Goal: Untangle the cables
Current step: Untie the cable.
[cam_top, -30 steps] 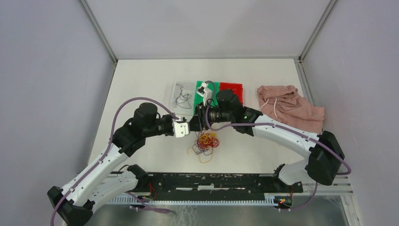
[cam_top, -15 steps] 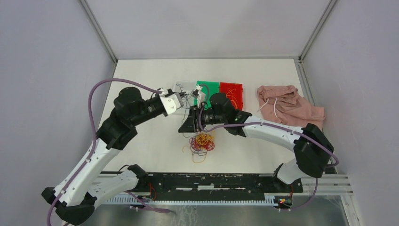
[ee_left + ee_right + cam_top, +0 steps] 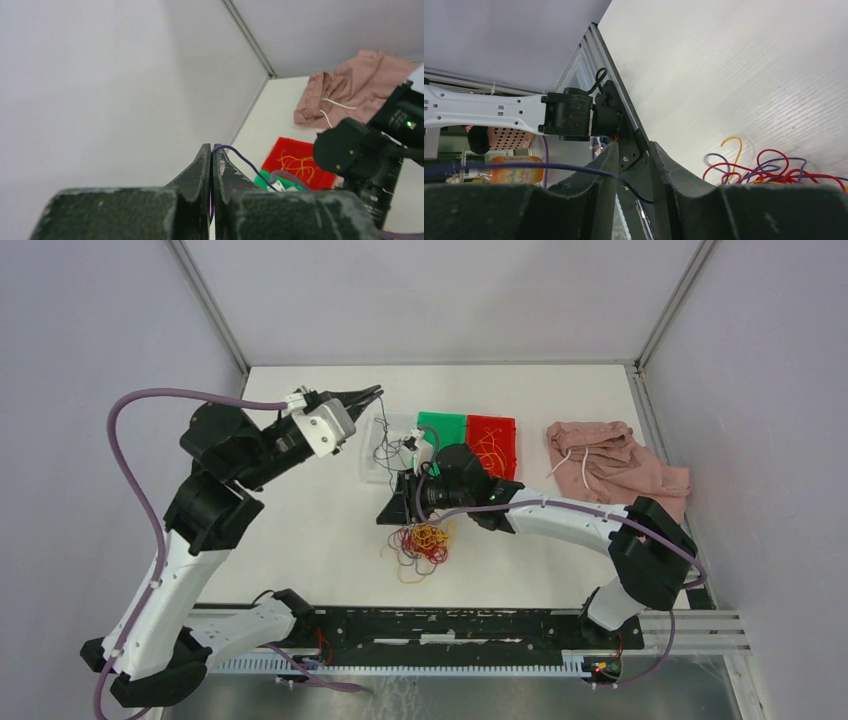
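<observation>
A clump of red, yellow-orange and dark purple cables lies on the table in front of the bins; the right wrist view shows it low at the right. My left gripper is raised at the back left, left of the clear bin. In the left wrist view it is shut on one dark purple cable, which trails down toward the bins. My right gripper hovers well above the clump's back-left edge. Its jaws stand apart, and a purple cable crosses the left finger into the gap.
At the back middle stand a clear bin holding dark cables, a green bin and a red bin holding yellow-orange cables. A pink cloth with a white drawstring lies at the back right. The frame rail runs along the near edge.
My left arm has swung up and back to the left, away from the clump, still shut on the purple cable. The right gripper and the clump have shifted slightly left.
</observation>
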You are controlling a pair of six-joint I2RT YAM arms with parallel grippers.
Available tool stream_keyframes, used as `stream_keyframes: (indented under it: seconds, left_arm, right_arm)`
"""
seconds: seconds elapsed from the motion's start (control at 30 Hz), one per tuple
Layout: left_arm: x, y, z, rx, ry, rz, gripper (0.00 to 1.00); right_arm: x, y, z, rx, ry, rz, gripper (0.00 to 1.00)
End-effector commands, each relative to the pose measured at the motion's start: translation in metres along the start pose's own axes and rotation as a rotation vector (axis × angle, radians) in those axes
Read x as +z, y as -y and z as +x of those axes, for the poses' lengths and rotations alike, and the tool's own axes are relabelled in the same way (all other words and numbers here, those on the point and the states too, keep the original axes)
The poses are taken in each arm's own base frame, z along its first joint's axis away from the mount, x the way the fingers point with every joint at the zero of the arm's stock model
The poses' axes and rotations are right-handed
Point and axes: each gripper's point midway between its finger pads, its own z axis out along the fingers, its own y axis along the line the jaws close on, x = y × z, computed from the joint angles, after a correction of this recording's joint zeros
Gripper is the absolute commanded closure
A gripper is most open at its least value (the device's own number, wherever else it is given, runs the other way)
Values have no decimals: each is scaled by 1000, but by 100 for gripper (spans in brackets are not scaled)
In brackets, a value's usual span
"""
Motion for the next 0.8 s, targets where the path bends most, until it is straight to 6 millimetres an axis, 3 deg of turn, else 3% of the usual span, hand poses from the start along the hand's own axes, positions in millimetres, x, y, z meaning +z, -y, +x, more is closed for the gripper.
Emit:
stream_keyframes:
  seconds: [0.0,0.43,0.77]
  left_arm:
    - [-10,-37,-60,73,141,-102,97]
    - [-32,-105,-146,292,326,-344,97]
    - [-64,-166,-201,491,426,-672,97]
  right_arm:
    - [5,8,7,-48,1,34,65]
    - [15,42,44,-58,-61,149,63]
    - [13,68,66,-50,-94,214,61]
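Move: The left gripper holds the purple cable about 48 cm above the tangle, which lies some 6 cm back and 6 cm right of it. From the part-open right gripper, with that cable running by its fingers, the tangle lies about 3 cm back, 8 cm right and 17 cm down. Straight ahead of the right gripper by roughly 23 cm sits the clear bin; the green bin is about 13 cm right of the clear one, level with it. Draw the purple cable up out of the tangle: keep it pinched in the left gripper and raise it fast, about 20 cm, drifting 5 cm left towards the end while its fingers tip upwards some 30 degrees. Meanwhile lower the right gripper about 9 cm towards the tangle, easing slightly back and right, its fingers tipping down and staying part open around the cable. ##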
